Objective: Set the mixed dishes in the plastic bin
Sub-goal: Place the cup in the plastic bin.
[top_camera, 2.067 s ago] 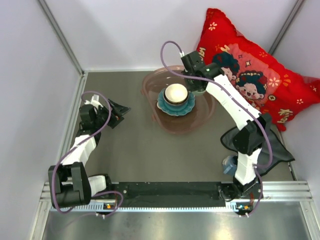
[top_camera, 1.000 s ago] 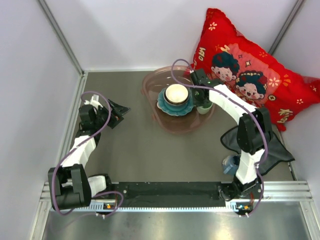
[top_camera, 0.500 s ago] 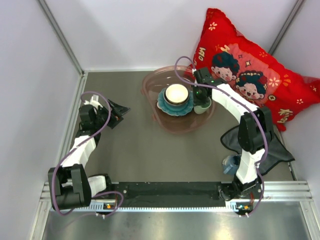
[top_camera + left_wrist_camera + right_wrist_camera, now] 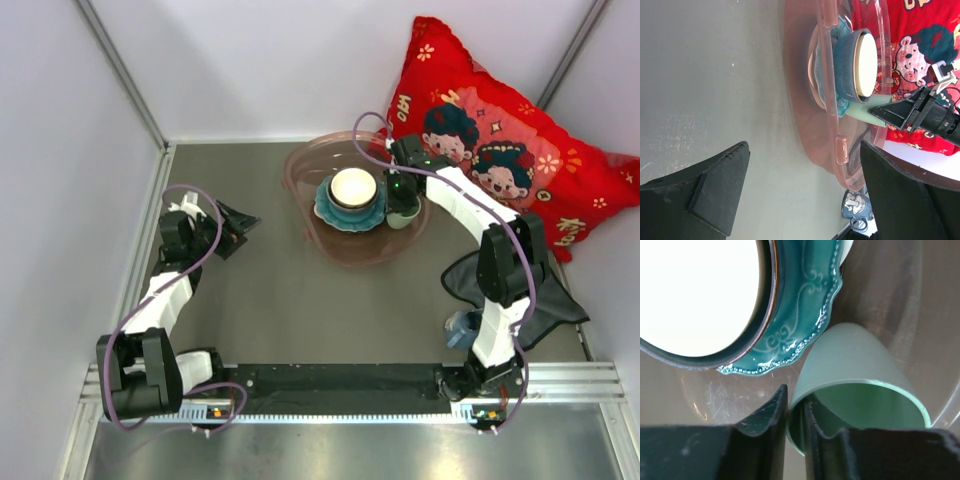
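The translucent pinkish plastic bin (image 4: 303, 215) stands at the back of the table. Inside it a teal scalloped plate (image 4: 332, 213) carries a blue bowl with a cream-white bowl (image 4: 352, 187) nested in it. A pale green cup (image 4: 403, 212) leans to the right of the plate, on the bin's floor. My right gripper (image 4: 399, 194) reaches into the bin. In the right wrist view one finger sits inside the cup (image 4: 855, 355) and one outside, close on its wall (image 4: 796, 405). My left gripper (image 4: 804, 145) hangs open and empty left of the bin (image 4: 829, 65).
A small blue mug (image 4: 458, 328) stands near the right arm's base, next to a dark grey cloth (image 4: 560, 300). A red cartoon-print pillow (image 4: 500, 130) leans in the back right corner. White walls close in the left and back sides.
My right gripper has come down into the bin with the cup, which now rests tilted beside the teal plate. The left arm has not moved.
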Available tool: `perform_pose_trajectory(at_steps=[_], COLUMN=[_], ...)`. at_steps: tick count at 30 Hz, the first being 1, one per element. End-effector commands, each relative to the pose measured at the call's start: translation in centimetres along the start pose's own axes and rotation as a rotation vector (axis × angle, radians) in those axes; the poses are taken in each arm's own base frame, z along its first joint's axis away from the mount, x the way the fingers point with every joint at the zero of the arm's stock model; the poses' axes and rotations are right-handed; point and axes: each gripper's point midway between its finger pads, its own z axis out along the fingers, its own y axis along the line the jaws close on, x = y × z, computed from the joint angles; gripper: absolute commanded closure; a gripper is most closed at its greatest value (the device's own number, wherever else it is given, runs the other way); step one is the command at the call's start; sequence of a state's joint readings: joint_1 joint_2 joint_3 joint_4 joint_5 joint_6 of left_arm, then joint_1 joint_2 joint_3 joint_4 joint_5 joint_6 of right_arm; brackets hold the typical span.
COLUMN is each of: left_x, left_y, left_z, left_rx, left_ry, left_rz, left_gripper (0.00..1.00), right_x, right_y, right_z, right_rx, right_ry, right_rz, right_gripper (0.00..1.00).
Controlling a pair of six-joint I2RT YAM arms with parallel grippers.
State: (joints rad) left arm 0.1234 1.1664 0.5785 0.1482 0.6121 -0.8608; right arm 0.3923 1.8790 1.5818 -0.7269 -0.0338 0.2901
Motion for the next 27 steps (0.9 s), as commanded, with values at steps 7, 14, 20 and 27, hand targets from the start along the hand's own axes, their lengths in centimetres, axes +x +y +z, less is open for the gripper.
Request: perform_pose_trajectory(at_steps=[7, 14, 20, 27], left_x=[-0.2, -0.1, 0.0, 0.0], left_y=[-0.6, -0.5, -0.5, -0.4], left_z=[-0.3, -0.3, -0.3, -0.2], left_rx=[0.022, 0.025, 0.027, 0.028], left_ry=[-0.019, -0.017, -0.017, -0.016], left_rz=[0.039, 0.038, 0.036, 0.033], left_gripper=[0.05, 0.04, 0.04, 0.04], right_x=[1.0, -0.5, -1.5, -2.7], right_y=[-0.4, -1.0, -0.8, -0.6], right_z=[-0.9, -2.9, -4.7, -6.5], right_rx=[-0.002, 0.023, 0.011, 0.011], right_ry=[0.036, -0.021, -0.063, -0.115], right_rz=[0.032, 0.04, 0.034, 0.03], right_gripper=[0.71, 0.67, 0.57, 0.54])
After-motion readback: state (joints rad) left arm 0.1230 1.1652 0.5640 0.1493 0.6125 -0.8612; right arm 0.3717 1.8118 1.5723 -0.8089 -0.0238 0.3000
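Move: The green cup stands in the plastic bin, its rim's left side between my barely parted right fingertips, one of them inside. Its middle is about 3 cm to my right, 1 cm ahead and 4 cm below. The bowl stack is some 10 cm left and 4 cm ahead, about 3 cm lower, on the blue plate, which is 10 cm left, 1 cm ahead and 6 cm down. From my left hand the cup lies about 35 cm right, 5 cm ahead and 9 cm lower. I spread my right fingers on from nearly shut to about half open, releasing the cup's left rim, one finger outside the wall and one inside the mouth. Meanwhile I ease the hand back about 1.5 cm with a slight dip, then drift about 2 cm right and rise some 2.5 cm from the dip, barely turning the wrist. ##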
